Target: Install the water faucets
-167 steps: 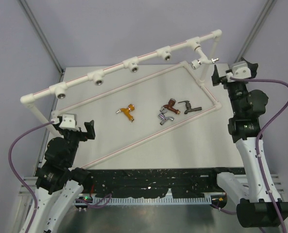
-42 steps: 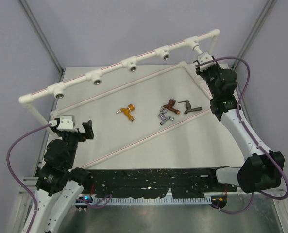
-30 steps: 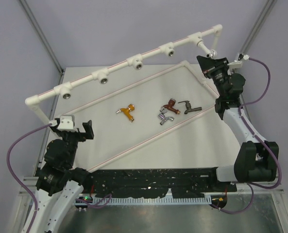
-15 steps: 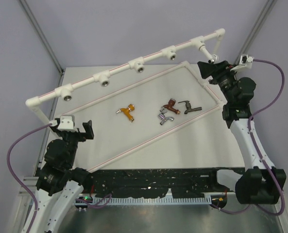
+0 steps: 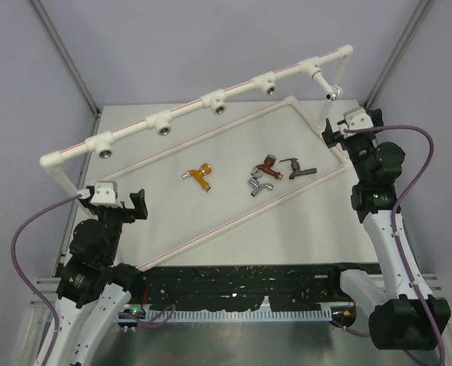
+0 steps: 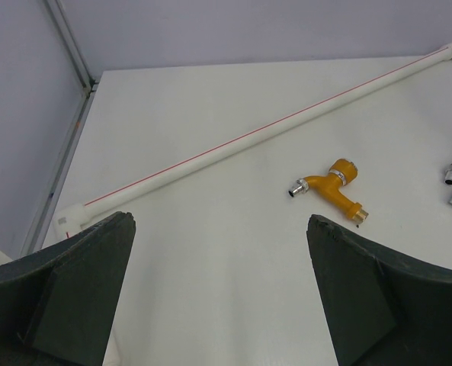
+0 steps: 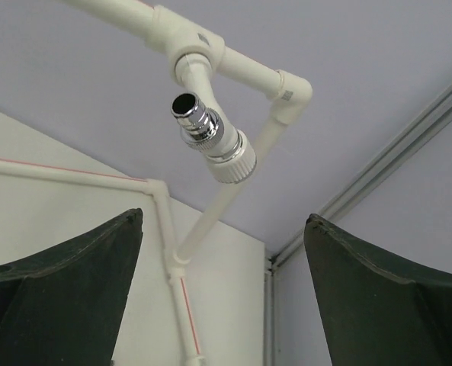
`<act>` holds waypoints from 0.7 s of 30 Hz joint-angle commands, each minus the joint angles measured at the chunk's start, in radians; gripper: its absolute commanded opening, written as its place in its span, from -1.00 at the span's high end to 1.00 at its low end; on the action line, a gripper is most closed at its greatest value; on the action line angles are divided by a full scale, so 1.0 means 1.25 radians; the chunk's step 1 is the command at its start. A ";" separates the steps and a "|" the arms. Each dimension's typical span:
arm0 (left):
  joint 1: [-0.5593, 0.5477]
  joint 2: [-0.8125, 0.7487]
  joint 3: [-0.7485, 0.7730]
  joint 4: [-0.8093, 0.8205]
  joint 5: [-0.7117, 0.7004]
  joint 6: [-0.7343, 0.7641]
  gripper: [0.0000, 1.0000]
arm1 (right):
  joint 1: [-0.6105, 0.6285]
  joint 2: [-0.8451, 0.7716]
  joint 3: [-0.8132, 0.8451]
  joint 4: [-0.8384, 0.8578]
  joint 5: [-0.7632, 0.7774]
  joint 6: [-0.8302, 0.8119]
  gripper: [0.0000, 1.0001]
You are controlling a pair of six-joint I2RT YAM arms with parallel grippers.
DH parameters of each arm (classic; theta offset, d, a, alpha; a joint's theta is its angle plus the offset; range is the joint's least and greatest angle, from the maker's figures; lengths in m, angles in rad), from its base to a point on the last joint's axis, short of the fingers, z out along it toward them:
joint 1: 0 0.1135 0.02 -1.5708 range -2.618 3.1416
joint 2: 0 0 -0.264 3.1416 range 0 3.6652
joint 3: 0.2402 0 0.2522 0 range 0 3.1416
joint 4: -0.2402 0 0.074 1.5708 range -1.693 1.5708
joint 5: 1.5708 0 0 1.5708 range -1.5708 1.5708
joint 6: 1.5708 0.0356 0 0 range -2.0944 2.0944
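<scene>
The white faucet [image 5: 326, 84] hangs from the far-right tee socket of the white pipe frame [image 5: 134, 130]; its chrome nozzle points towards the right wrist camera. In the right wrist view the white faucet [image 7: 210, 141] is above my right gripper [image 7: 223, 219], which is open, empty and apart from it. In the top view the right gripper [image 5: 331, 130] sits just below that faucet. The orange-gold [image 5: 202, 176], copper-brown [image 5: 267, 164], chrome [image 5: 258, 185] and dark bronze-grey [image 5: 296, 168] faucets lie on the table. My left gripper [image 5: 138, 204] is open and empty near the frame's left corner; its wrist view [image 6: 219, 219] shows the orange-gold faucet [image 6: 331, 187] ahead.
Several empty tee sockets [image 5: 219, 101] line the frame's raised top bar. The frame's lower pipes [image 5: 233, 217] lie on the table around the loose faucets. Metal enclosure posts [image 5: 65, 57] stand at the back corners. The table's right edge [image 7: 267, 305] is close to the right gripper.
The right gripper was on the white faucet at the end tee, turned with it, then let go and drew back below it. The frame's top bar shifted slightly. The left arm has not moved.
</scene>
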 commanded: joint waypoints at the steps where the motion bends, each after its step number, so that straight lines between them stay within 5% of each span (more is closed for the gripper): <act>1: -0.003 -0.008 -0.001 0.050 0.002 0.007 -0.99 | 0.000 0.080 0.041 0.129 -0.020 -0.262 -0.82; 13: -0.003 0.002 -0.001 0.050 -0.001 0.011 -0.99 | -0.001 0.279 0.194 0.169 -0.127 -0.234 -0.54; 15: -0.003 0.003 -0.002 0.051 -0.002 0.011 -0.99 | -0.001 0.292 0.195 0.171 -0.147 -0.204 -0.37; 21: -0.003 0.005 -0.002 0.051 -0.001 0.011 -0.99 | -0.001 0.295 0.168 0.200 -0.212 -0.043 0.57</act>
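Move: Just beyond the open right fingers, the white faucet hangs about 9 cm ahead of the right hand, 4 cm to its left and about level with it. The pipe tee it is fitted to is some 16 cm ahead of the hand, 8 cm left and 4 cm up; the rack's corner elbow is roughly 20 cm ahead, 1 cm left and 5 cm up. From the left hand the faucet is about 25 cm ahead, 47 cm right and 11 cm higher. Reaching forward about 9 cm to the hanging white faucet, the right hand dips a little and comes back up, rolls its left side down by some 15 degrees, then eases about 2 cm left near the end. Its wide-open fingers pass either side of the faucet's chrome spout end and close from almost fully open to roughly a third, coming into contact with it. ##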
